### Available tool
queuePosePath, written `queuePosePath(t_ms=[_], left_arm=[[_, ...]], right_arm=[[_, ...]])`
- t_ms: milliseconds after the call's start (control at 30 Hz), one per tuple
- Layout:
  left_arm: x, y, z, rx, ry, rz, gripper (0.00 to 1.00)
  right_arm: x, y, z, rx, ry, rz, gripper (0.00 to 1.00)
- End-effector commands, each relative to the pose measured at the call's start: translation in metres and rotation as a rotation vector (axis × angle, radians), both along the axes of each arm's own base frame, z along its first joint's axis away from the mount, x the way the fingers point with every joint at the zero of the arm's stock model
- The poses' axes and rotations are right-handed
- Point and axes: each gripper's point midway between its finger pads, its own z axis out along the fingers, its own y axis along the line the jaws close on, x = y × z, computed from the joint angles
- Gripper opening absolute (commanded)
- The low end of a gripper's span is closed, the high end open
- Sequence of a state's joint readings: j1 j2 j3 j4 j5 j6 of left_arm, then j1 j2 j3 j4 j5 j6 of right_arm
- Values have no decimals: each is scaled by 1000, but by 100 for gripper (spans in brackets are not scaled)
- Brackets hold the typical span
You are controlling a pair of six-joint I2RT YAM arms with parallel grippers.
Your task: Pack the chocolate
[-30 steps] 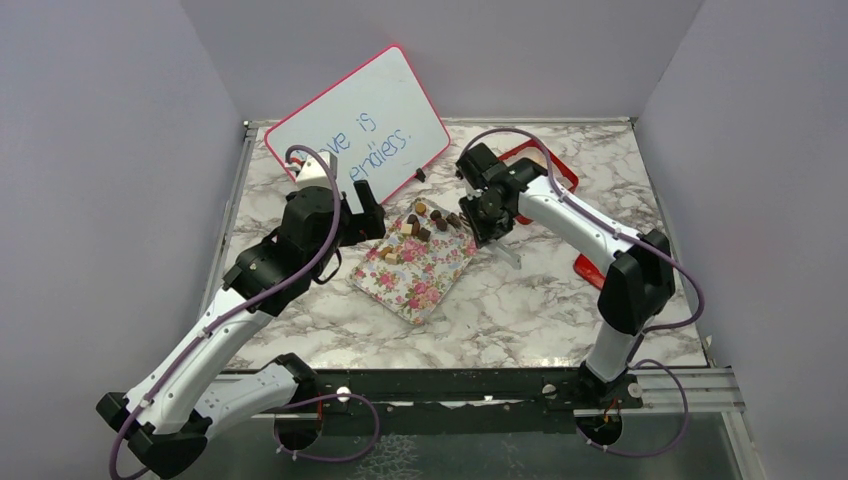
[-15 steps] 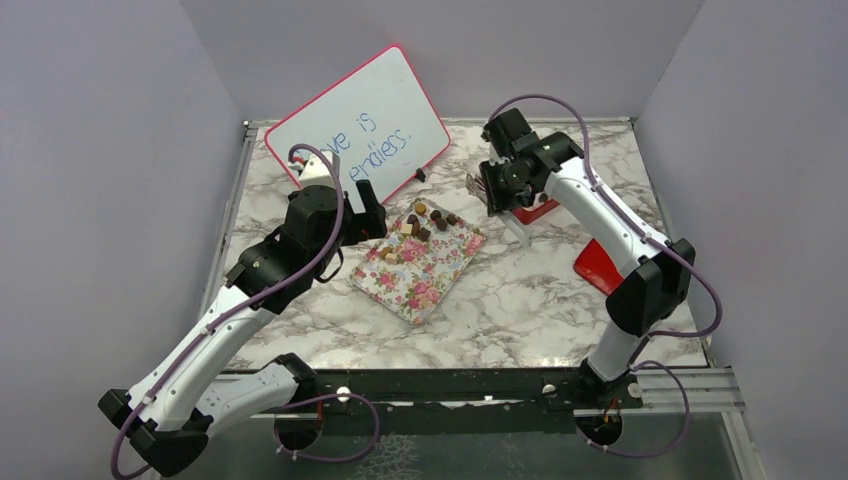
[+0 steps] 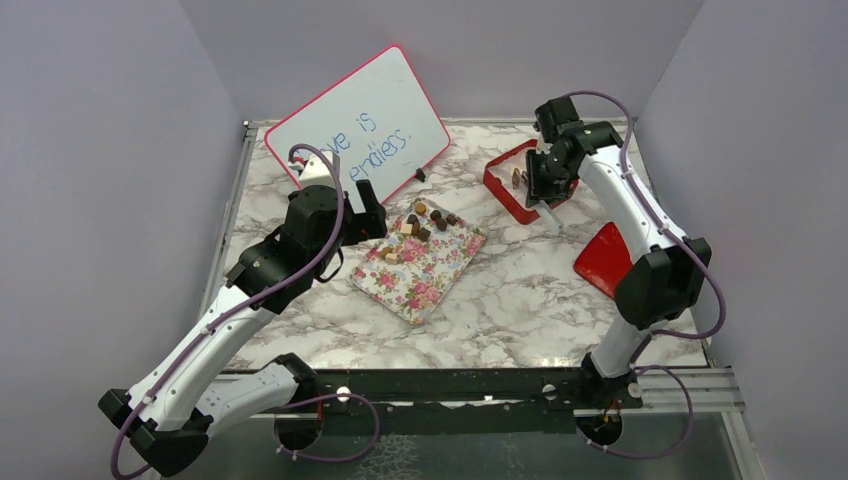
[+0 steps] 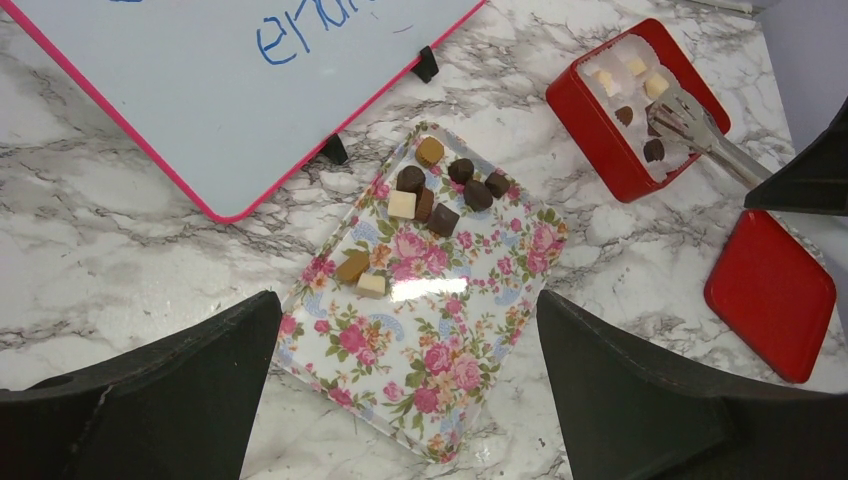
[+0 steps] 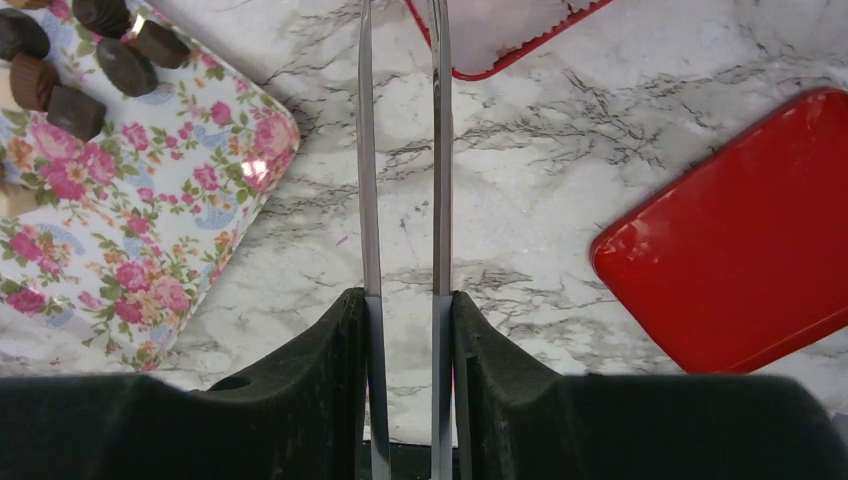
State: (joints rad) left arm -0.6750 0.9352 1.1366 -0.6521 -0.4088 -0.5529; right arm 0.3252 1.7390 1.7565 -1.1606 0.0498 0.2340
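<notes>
Several brown and cream chocolates [image 3: 425,222] lie on the far end of the floral tray [image 3: 415,275]; they also show in the left wrist view [image 4: 440,195] and the right wrist view [image 5: 100,60]. A few more chocolates [image 4: 640,90] sit in the open red box [image 3: 503,187]. My right gripper [image 3: 545,170] is shut on metal tongs [image 5: 367,180], whose tips reach into the red box [image 4: 600,140]. I cannot tell whether the tips hold a piece. My left gripper [image 4: 410,310] is open and empty, to the left of the tray.
The red lid [image 3: 603,258] lies on the marble at the right, also in the right wrist view [image 5: 740,240]. A pink-rimmed whiteboard [image 3: 355,125] leans at the back left. Purple walls close in the left, back and right.
My right arm has swung with the tongs from the tray's far corner to the right and back, over the red box. The left arm has not moved.
</notes>
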Motion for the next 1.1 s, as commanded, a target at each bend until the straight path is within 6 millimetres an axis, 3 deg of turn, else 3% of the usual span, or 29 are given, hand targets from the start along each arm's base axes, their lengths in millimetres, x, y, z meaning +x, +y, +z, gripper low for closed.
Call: queuePosePath(t_ms=[0,500,1067], left_arm=[[3,1,11,-15,-32,10,99],[7,-3,14,-5,-32,-4,99],[7,-4,12,-9,-25,-4,99]], right_arm=[[4,-9,-6,30,15,-12,25],[35,-19,-34,48,32,-35,29],[43,-19,-44,42,37,-19,39]])
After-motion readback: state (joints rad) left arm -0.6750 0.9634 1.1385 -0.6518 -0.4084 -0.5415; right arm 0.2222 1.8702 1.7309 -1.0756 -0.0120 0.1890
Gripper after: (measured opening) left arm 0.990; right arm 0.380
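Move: The right hand still holds the tongs, a brown chocolate apparently in their tips. From this hand, the red box's middle lies about 14 cm ahead, 2 cm right and 13 cm below. The red lid lies some 17 cm right and 8 cm back, and the flowered tray about 24 cm left and 6 cm back, both about 15 cm below. From the idle left hand, the box is roughly 24 cm ahead, 35 cm right and 23 cm below. Keeping the tongs pinched between its fingers, the right hand finishes its swing with about 2 cm to the right, then sinks some 5 cm while easing 3 cm forward, carrying the tong tips deeper into the red box beside the chocolate already near its left side. The wrist turns only about 5 degrees, and after the hand has nearly stopped its fingers just begin to slacken on the tongs, whose tips are still at the chocolate at the end. ##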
